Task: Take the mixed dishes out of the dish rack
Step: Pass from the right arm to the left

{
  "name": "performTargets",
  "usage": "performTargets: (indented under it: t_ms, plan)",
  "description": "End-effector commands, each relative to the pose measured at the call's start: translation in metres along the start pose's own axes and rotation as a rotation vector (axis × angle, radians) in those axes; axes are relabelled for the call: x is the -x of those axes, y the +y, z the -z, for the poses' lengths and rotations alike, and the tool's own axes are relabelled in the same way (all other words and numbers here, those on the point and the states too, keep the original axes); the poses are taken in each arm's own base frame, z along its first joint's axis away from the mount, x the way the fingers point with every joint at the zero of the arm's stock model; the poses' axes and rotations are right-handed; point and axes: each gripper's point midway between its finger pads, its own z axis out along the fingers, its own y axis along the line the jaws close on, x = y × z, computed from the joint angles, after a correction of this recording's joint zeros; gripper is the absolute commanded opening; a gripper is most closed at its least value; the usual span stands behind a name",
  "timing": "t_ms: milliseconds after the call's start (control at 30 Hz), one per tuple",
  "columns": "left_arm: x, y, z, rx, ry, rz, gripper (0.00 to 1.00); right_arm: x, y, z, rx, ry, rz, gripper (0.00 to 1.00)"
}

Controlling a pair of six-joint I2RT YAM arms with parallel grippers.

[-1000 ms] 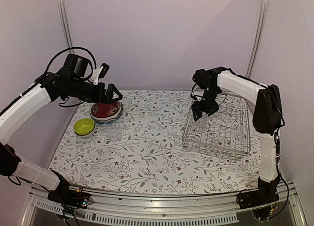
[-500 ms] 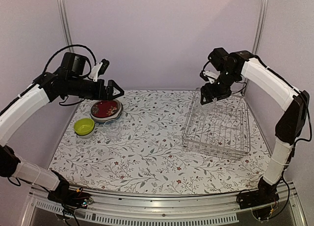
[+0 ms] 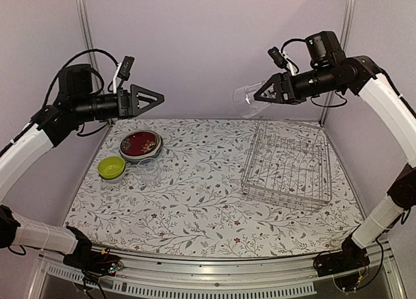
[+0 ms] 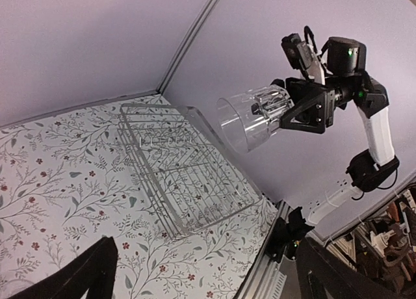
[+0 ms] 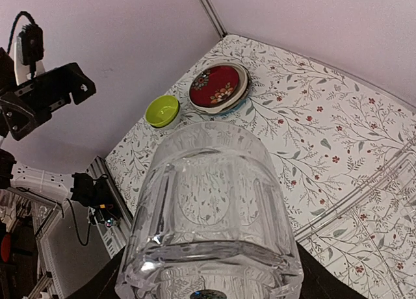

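My right gripper [image 3: 260,95] is high above the table, shut on a clear drinking glass [image 3: 246,98] lying sideways with its mouth to the left. That glass [image 5: 208,208] fills the right wrist view, and the left wrist view shows the glass [image 4: 250,120] in mid-air. The wire dish rack [image 3: 286,163] holds no dishes that I can see. My left gripper [image 3: 153,99] hangs open and empty above the red floral plate [image 3: 139,145], which tops a plate stack. A lime-green bowl [image 3: 112,167] and another clear glass [image 3: 149,173] stand nearby.
The floral tablecloth [image 3: 195,201] covers the table. Both arms are raised well above it and their grippers point at each other across the middle. Purple walls close in the back and both sides. A metal rail [image 3: 214,273] runs along the near edge.
My right arm lifted the glass out of the rack, swung it high and turned it sideways toward the left. The left arm rose from over the plates and turned to the right.
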Motion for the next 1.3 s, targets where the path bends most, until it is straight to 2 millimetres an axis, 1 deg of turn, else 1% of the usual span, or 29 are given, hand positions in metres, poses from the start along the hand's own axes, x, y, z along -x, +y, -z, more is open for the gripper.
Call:
performTargets:
  t_ms: [0, 33, 100, 133, 233, 333, 500, 833, 1000, 1067, 1133, 1267]
  plan:
    - [0.019, -0.047, 0.004, -0.238, -0.071, 0.005, 0.94, 0.037, 0.069, 0.025, 0.256, -0.170, 0.080, 0.52]
    - [0.022, -0.055, 0.005, -0.267, -0.080, 0.004, 0.93, 0.043, 0.078, 0.029, 0.281, -0.198, 0.097, 0.52]
    - [0.024, -0.066, 0.006, -0.308, -0.086, 0.007, 0.92, 0.048, 0.092, 0.032, 0.335, -0.222, 0.101, 0.51]
    - [0.029, -0.074, 0.008, -0.337, -0.106, -0.008, 0.91, 0.050, 0.098, 0.033, 0.363, -0.234, 0.109, 0.52]
    - [0.034, -0.091, 0.010, -0.402, -0.110, -0.007, 0.89, 0.053, 0.117, 0.034, 0.428, -0.254, 0.117, 0.51]
    - [0.035, -0.107, 0.009, -0.448, -0.110, -0.026, 0.87, 0.055, 0.132, 0.031, 0.477, -0.260, 0.131, 0.51]
    - [0.033, -0.126, 0.003, -0.493, -0.099, -0.046, 0.80, 0.057, 0.151, 0.024, 0.554, -0.258, 0.135, 0.51]
    - [0.030, -0.151, -0.010, -0.570, -0.071, -0.064, 0.63, 0.048, 0.168, 0.000, 0.633, -0.207, 0.128, 0.51]
    - [0.031, -0.158, -0.013, -0.591, -0.064, -0.065, 0.51, 0.044, 0.178, -0.007, 0.681, -0.189, 0.128, 0.50]
    - [0.031, -0.159, -0.014, -0.599, -0.067, -0.063, 0.47, 0.041, 0.180, -0.012, 0.693, -0.175, 0.125, 0.50]
    - [0.031, -0.161, -0.014, -0.604, -0.070, -0.059, 0.39, 0.040, 0.182, -0.015, 0.698, -0.171, 0.124, 0.50]
    - [0.031, -0.162, -0.015, -0.606, -0.074, -0.051, 0.18, 0.039, 0.179, -0.018, 0.690, -0.171, 0.115, 0.52]
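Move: The left hand is empty and wide open. The drinking glass it goes for, held by its base in the right fingers, lies about 26 cm to its right, 4 cm ahead and 3 cm lower. A second glass stands on the table 10 cm left of the left hand, 8 cm ahead and 34 cm below. For the right hand, the left gripper is about 29 cm left and 3 cm back, near its own height; the dish rack lies 14 cm right, 9 cm ahead, 33 cm below. Leftward, up and back, the right hand carries the glass some 13 cm across towards the left gripper, keeping its hold and swinging its fingers round counter-clockwise and up to near level. The left hand rises about 10 cm while drawing back and right to meet it, turns clockwise to face it, and narrows its fingers on either side of the glass's rim wall. ##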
